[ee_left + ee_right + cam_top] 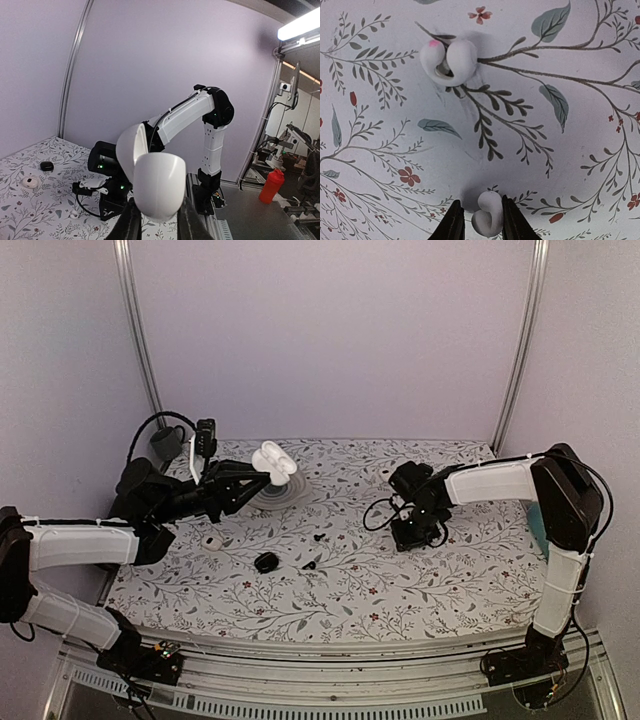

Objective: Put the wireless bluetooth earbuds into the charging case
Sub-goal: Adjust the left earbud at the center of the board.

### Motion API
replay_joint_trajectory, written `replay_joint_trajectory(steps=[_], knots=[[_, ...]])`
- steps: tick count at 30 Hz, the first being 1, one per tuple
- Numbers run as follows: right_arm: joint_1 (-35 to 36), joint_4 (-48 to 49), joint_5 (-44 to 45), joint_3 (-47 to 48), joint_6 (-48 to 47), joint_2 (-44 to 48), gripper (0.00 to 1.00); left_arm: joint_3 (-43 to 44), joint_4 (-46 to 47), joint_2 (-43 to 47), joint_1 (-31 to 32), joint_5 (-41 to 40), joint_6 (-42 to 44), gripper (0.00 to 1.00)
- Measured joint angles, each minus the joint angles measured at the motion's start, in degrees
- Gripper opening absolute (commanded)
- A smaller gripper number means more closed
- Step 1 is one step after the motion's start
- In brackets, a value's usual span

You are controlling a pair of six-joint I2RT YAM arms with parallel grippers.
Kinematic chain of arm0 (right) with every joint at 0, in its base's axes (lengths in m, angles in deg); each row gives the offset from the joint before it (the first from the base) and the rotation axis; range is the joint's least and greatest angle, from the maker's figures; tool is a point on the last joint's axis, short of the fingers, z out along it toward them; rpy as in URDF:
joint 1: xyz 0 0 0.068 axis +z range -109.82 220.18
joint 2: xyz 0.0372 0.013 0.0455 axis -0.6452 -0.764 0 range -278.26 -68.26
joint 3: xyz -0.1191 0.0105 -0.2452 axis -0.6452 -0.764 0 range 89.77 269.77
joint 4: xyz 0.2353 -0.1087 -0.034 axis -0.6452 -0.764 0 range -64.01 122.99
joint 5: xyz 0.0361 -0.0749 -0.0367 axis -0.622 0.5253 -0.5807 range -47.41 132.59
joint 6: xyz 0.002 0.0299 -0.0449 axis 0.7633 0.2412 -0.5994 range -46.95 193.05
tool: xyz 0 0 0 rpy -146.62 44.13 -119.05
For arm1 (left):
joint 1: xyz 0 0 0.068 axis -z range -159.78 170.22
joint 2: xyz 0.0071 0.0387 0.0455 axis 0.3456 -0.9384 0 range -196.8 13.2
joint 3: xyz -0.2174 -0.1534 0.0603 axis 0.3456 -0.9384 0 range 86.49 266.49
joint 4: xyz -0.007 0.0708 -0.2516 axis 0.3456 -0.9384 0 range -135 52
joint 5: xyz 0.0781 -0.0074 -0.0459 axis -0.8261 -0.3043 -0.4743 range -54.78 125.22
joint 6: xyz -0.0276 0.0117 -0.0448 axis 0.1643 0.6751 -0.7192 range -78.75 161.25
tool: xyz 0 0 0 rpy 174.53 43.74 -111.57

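My left gripper [157, 214] is shut on the white charging case [157, 182] and holds it in the air, with its lid [129, 150] swung open. The top view shows the case [273, 462] above the table's back left. My right gripper [413, 533] is down at the table on the right. One white earbud [489, 214] sits between its narrowly open fingers, against the right finger, with a slit of table showing beside the left one. A second earbud [448, 61] lies on the cloth a little ahead of the right gripper.
The table carries a floral cloth [400, 590]. Three small black bits [266, 562] [319, 537] [309, 565] lie near the middle. A small white round piece [212, 540] lies at the left. Walls close in the back and sides. A red bottle [271, 186] stands off the table.
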Motion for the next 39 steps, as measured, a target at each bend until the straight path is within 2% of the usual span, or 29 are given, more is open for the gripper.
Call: replay_joint_trajectory(steps=[9,22,24,33,39], knots=[[-0.9,0.6,-1.3,0.0,0.9,0.2,0.27,0.0,-0.1,0.2,0.0,0.0,0.1,0.0],[-1.1,0.7,-1.9,0.0,1.3,1.5,0.2,0.0,-0.4,0.2,0.0,0.0,0.1,0.0],[-1.1,0.7,-1.9,0.0,1.3,1.5,0.14,0.0,-0.4,0.2,0.0,0.0,0.1,0.0],[-1.1,0.9,-2.1,0.0,1.5,1.5,0.05,0.0,-0.4,0.2,0.0,0.0,0.1,0.0],[-1.2,0.9,-2.3,0.0,1.7,1.6,0.03,0.0,-0.4,0.2,0.0,0.0,0.1,0.0]])
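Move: The left earbud lies on the board almost at the right fingertips, about 1 cm below the hand point. From that hand, the other earbud (pink mark) lies roughly 8 cm ahead and 3 cm left; farther out, a small white thing sits some 23 cm ahead and 4 cm left, all near board level. From the left hand, which holds the open case, the left earbud is about 25 cm right, 10 cm ahead and 30 cm below. Already straddling the left earbud, the right fingers lift about 1 cm straight off the board, easing forward only half a centimetre, then shut from a quarter open to almost closed on or just above the earbud. Whether they pinch it can't be seen. They stay pointed down, with a roll of under 5 degrees. ##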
